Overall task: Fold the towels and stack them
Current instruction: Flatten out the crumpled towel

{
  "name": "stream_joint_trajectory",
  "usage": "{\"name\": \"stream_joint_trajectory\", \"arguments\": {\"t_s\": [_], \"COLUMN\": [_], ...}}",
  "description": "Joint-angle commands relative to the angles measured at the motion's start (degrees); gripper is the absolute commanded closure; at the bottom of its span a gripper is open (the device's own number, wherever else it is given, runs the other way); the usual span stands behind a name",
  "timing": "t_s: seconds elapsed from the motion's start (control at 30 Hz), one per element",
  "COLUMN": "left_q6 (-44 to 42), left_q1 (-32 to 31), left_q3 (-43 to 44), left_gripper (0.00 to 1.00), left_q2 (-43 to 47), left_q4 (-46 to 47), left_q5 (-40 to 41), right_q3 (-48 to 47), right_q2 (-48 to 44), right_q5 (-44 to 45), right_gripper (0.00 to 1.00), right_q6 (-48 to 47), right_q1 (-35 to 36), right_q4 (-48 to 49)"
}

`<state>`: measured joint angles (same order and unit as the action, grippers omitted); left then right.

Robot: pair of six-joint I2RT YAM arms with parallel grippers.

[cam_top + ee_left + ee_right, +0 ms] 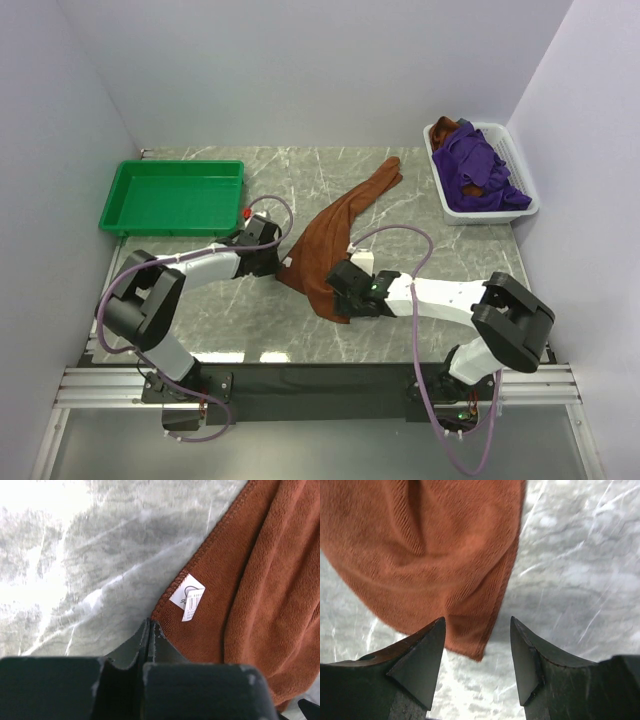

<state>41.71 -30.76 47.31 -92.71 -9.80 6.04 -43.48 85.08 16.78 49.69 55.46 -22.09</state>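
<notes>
One rust-brown towel [345,225] lies stretched in a crumpled diagonal strip across the marble table. My left gripper [281,262] is shut at its left corner; in the left wrist view the jaws [151,624] press together right on the corner of the towel [250,580], beside its white label [187,597]. My right gripper [337,297] stands open at the towel's near end. There the near corner of the towel [420,555] hangs between the spread fingertips [477,625] without touching them. More towels, purple [480,170] and one brown [445,128], are heaped in the basket.
A white basket [490,215] stands at the back right against the wall. A green tray [170,200] sits at the back left, with a small red item [246,212] by its near right corner. White walls close in both sides.
</notes>
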Motion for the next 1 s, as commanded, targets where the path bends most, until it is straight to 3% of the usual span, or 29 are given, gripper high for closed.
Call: {"name": "stream_joint_trajectory", "arguments": {"t_s": [0.0, 0.27, 0.37, 0.47, 0.5, 0.53, 0.6, 0.83, 0.97], "left_q6": [0.9, 0.7, 1.0, 1.4, 1.4, 1.4, 1.4, 0.7, -0.5], "left_q1": [-0.5, -0.4, -0.4, 0.0, 0.3, 0.6, 1.9, 5.2, 7.1], "left_q3": [-2.3, -3.5, -3.0, -2.9, -3.0, -3.1, -2.8, 6.4, 19.0], "left_gripper": [0.99, 0.99, 0.99, 0.99, 0.99, 0.99, 0.99, 0.99, 0.99], "left_q2": [1.5, 3.3, 3.2, 3.9, 4.7, 5.1, 6.7, 12.8, 13.3], "left_q4": [-3.6, -3.5, -4.6, -6.1, -6.5, -7.1, -7.6, -12.3, -17.8], "left_q5": [-1.5, -0.4, 0.4, 1.5, 1.8, 1.6, 0.6, -0.8, 0.7], "right_q3": [-3.3, -5.2, -5.1, -4.2, -3.9, -3.4, -1.8, -4.8, -16.5], "right_q2": [0.7, 6.2, 7.8, 6.9, 6.2, 5.5, 2.3, -9.0, -14.4], "right_q5": [1.9, 0.1, -0.4, 0.0, 0.4, 0.8, 2.1, 2.2, 0.0], "right_gripper": [0.39, 0.41, 0.47, 0.66, 0.81, 0.89, 1.00, 1.00, 1.00], "right_q6": [2.3, 2.5, 2.9, 3.7, 3.8, 4.2, 4.1, -8.3, -16.9], "right_q1": [1.3, 1.5, 1.5, 1.4, 1.3, 1.1, 0.4, -11.4, -22.2], "right_q4": [-4.5, -5.8, -5.9, -6.2, -6.5, -6.3, -6.2, -10.7, -15.6]}}
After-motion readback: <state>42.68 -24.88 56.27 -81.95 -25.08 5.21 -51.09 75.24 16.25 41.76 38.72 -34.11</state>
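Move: The right hand, open and low, stands almost over the towel's near corner, which lies about 1 cm back and 1 cm below. The left hand already pinches the towel's left corner; from it the near corner lies some 12 cm back and 15 cm right, the white tag 3 cm ahead and 2 cm right, and the green tray's middle about 23 cm ahead and 27 cm left. From the right hand the towel's far end is roughly 41 cm ahead and 12 cm right. The right hand settles down about 1 cm onto the towel's near corner, pinches it shut between the fingertips, then swings forward, up and right by about 7 cm each way, turning some 10 degrees clockwise with the corner in its grip. The left hand keeps its closed pinch by the tag, eases back about 2 cm while the right one grasps, then draws left and rises quickly to about 9 cm up, coming forward again at the end, so that both hands lift together while spreading apart. ##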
